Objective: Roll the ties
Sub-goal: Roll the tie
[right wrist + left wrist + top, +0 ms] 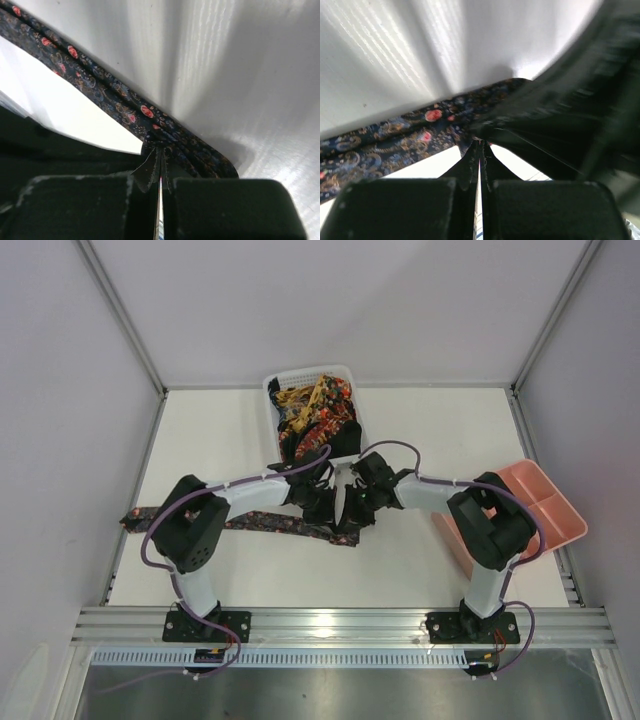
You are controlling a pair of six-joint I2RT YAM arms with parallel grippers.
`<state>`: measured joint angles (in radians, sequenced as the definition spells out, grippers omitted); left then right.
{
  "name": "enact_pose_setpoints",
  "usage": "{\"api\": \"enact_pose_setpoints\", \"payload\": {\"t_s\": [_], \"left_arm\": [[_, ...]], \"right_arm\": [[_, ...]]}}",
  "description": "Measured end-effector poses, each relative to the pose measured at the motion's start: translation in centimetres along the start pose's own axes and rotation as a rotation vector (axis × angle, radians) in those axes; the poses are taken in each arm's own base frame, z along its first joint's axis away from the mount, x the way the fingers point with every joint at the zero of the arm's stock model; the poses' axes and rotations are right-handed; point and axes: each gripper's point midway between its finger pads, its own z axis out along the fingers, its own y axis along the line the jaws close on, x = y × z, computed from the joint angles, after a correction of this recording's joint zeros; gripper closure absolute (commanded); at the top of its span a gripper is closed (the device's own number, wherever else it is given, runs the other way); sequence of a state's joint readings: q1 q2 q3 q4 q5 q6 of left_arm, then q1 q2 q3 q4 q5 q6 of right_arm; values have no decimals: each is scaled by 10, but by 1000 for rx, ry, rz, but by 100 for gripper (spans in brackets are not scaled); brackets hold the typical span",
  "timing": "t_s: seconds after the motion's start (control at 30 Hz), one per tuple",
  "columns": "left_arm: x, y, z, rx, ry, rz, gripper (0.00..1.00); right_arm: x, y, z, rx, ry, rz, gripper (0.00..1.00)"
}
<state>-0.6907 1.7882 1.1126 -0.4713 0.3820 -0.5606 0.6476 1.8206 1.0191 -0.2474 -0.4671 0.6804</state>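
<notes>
A dark tie with red and gold patterning lies across the table, running from the left edge toward the middle. Both grippers meet over its right end. In the left wrist view my left gripper is shut, its tips pinching the near edge of the tie. My right gripper is shut on the same tie, and the fabric bunches at its tips close to the tie's rounded end. From above, the left gripper and right gripper sit almost touching. More ties fill the basket.
A white mesh basket stands at the back middle, just behind both wrists. A pink compartment tray sits at the right edge, by the right arm's elbow. The right gripper's dark body fills the right of the left wrist view.
</notes>
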Motion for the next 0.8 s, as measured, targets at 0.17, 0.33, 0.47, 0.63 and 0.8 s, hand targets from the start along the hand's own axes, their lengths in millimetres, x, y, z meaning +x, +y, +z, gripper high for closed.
{"api": "enact_pose_setpoints", "payload": {"t_s": [0.17,0.33,0.47,0.63,0.8], "left_arm": [[4,9,12,-20,29,-12,99],[0,8,15,-15,16,-5,100],[0,9,15,-16,15,-5,100],[-2,11,14,-16,14,2,100],[-2,11,14,-6,19,14,100]], "right_arm": [[-11,-2,-11,40,-26,-9,88],[-20,0,-38,45,-67,-42,58],[-26,-1,-58,64,-104,-154,35],[-20,5,-77,66,-216,-428,4],[7,15,-89,34,-321,-763,0]]}}
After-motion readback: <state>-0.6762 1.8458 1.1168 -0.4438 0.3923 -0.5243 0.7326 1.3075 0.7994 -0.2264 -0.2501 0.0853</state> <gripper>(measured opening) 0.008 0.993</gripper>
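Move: Both shut grippers meet over the tie's folded right end. Its middle is about 2 cm back and 1 cm to the right of the right hand, 1 cm below. From the left hand it lies roughly 4 cm right, 2 cm back and 2 cm lower. The white basket stands some 26 cm ahead of the right hand and 7 cm left; the pink tray is about 45 cm to its right and 3 cm farther out. The right hand lets go of the tie's fold and lifts clear: up about 8 cm and some 4 cm to the right, edging forward, then drawing back, as its fingers open wide, swing up forward roughly 40 degrees and turn counter-clockwise. The left hand keeps its shut fingers on the tie and early on lowers about 1.5 cm, then holds it down. ##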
